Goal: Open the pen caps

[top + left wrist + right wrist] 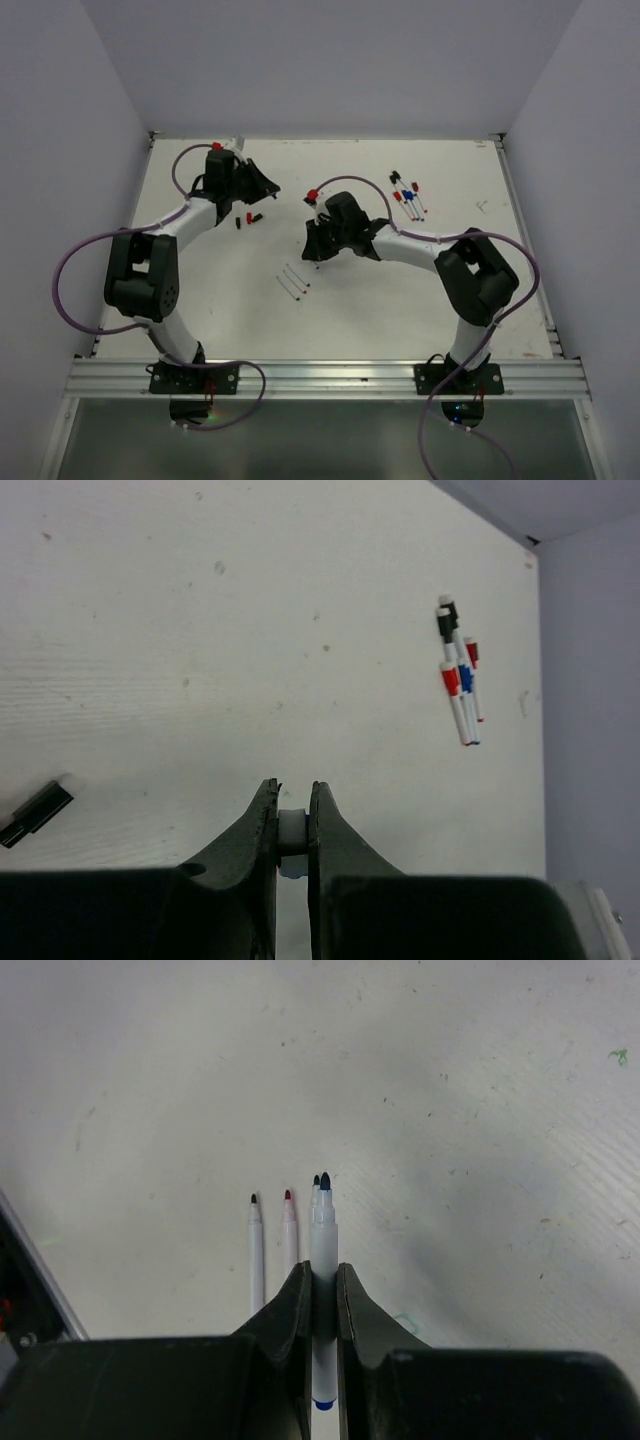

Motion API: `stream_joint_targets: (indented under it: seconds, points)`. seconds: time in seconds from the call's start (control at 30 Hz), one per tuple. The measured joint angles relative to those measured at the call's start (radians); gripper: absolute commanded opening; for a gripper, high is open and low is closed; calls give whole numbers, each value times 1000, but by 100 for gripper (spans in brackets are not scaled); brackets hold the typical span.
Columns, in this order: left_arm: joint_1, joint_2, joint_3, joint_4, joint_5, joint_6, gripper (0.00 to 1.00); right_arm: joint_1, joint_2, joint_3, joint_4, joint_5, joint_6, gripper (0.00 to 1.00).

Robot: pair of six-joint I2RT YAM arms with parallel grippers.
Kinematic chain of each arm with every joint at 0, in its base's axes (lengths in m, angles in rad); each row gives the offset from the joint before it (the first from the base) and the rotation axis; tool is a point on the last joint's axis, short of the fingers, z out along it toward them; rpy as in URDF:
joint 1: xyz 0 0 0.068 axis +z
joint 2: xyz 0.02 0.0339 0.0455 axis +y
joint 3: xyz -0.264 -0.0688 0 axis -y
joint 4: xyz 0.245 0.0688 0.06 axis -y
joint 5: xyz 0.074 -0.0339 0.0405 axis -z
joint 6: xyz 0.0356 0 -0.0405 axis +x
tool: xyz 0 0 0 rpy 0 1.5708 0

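Note:
In the right wrist view my right gripper (320, 1268) is shut on an uncapped blue pen (323, 1235), its bare tip pointing away and its blue end behind the jaws. Below it three uncapped pens (255, 1260) lie side by side on the table, one partly hidden behind the held pen. My left gripper (293, 785) is shut on a short pale stub with a blue edge, a pen cap (291, 830). From above, the left gripper (262, 185) is at the back left and the right gripper (313, 250) hangs mid-table above the uncapped pens (292, 282).
Several capped pens (407, 193) in black, red and blue lie at the back right, also seen as capped pens (460, 680) from the left wrist. Loose black and red caps (247, 219) lie beside the left gripper; one black cap (35, 813) shows at the left wrist view's edge.

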Motion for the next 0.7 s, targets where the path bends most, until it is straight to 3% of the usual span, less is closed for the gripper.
stream_joint_targets:
  seconds: [0.33,0.7]
  points:
    - [-97,148,129,-261,-211,170,0,104,110,41,-117,192,-79,0]
    - [-169,262,248,-382,-368,298,0,110,125,62,-116,251,-83,0]
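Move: My left hand holds the blue pen's cap. Its clear spot is almost straight below, about 14 cm down and 1 cm back and right; the slanted black cap lies level, some 5 cm left, and the red cap about 7 cm left. My right hand grips the open blue pen, its spot about 7 cm below and 1 cm back; the nearest bare pen lies 3 cm back and 3 left, the red-tipped one 5 back and 4 left. I lower both hands at once, fingers kept shut on what they hold. My left hand sinks about 10 cm towards the table beside the slanted black cap, tipping some 30 degrees so the fingers point more steeply down. My right hand drops about 6 cm, slipping back 2 cm and easing forward again, tilts steeper too, then holds the blue pen low beside the row of bare pens. ##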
